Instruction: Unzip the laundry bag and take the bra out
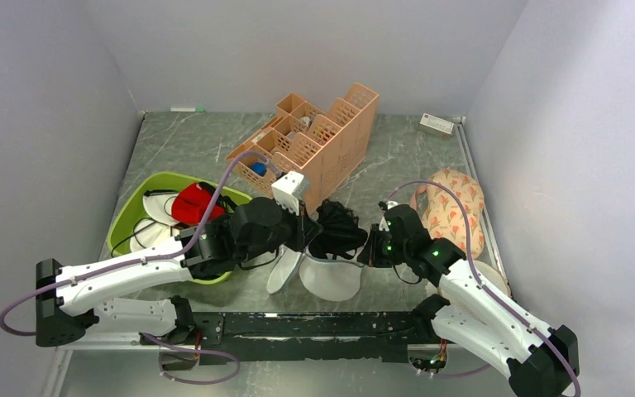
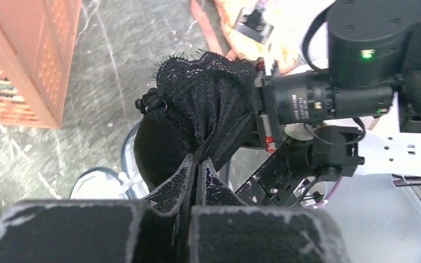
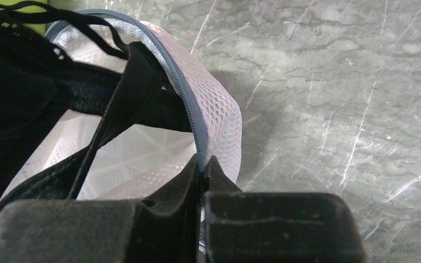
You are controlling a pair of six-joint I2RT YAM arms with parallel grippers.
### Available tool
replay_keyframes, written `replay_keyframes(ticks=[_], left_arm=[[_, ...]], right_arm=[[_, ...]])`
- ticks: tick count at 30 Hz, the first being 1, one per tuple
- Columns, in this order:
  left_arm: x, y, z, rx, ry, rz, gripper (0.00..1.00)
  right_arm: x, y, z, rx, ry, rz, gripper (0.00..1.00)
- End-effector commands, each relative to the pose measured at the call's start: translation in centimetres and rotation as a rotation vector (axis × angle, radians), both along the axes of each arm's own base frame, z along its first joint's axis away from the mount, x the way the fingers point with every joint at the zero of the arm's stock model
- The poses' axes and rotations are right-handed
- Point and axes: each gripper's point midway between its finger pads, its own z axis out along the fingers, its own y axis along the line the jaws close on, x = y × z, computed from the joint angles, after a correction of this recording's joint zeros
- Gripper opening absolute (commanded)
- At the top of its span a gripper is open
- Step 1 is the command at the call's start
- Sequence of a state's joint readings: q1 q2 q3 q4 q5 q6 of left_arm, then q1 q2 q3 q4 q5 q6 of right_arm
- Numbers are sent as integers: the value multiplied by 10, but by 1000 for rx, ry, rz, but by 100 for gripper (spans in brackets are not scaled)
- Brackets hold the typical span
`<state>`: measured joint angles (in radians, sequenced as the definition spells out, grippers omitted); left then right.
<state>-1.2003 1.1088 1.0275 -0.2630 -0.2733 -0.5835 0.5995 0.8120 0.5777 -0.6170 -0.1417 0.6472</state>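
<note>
The white mesh laundry bag lies open at the table's near middle, its lid flap hanging to the left. My right gripper is shut on the bag's blue zipper rim. My left gripper is shut on a black lace garment, held bunched above the bag's mouth; its straps still run into the bag. The two grippers are close together. The red bra lies in the green tub at the left, away from both grippers.
An orange slotted organiser stands behind the grippers. A cream cloth with pink flower print lies at the right. A small white box sits at the back right corner. White items share the green tub with the bra.
</note>
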Motion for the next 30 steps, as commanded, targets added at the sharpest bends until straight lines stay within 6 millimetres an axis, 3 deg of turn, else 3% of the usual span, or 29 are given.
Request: replay_keyframes(ticks=[1,9,15,22,30], left_arm=[[17,14,2,-18,38,117,7],[34,35,-2,-100,132,183,7],[42,49,15,-195,152,144,7],[64,109,45,-81,48,328,7],[66,199,91,0,-108,631,7]], right_arm=[[2,0,2,4,-19,-6,0],[4,-1,4,-3,-25,-13,0],[3,-2,3,-4,-23,-13,0],[2,-3,2,-8,-25,-11,0],[3,-1,1,-8,-21,-5,0]])
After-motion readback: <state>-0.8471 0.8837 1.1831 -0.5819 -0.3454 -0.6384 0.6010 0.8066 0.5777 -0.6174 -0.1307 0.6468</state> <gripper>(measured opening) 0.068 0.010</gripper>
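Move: The green basin lies about 33 cm to the left of my left hand, 12 cm farther out and some 22 cm below, with the red bra in it roughly 29 cm left and 17 cm ahead of the hand. The open laundry bag sits about 7 cm to the hand's right, level with it and 22 cm down. The tan organizer is straight ahead, its middle 30 cm out and 15 cm lower. From my right hand the basin is 48 cm left, 12 cm farther out and 6 cm below. Keeping the black bra pinched, my left hand carries it away from the bag towards the green basin. I first go diagonally forward and left, nearly level, then swing faster to the left and climb, some 14 cm left and 7 cm up altogether, turning the wrist about 25 degrees counter-clockwise. My right hand stays still, still pinching the bag's zippered rim. ##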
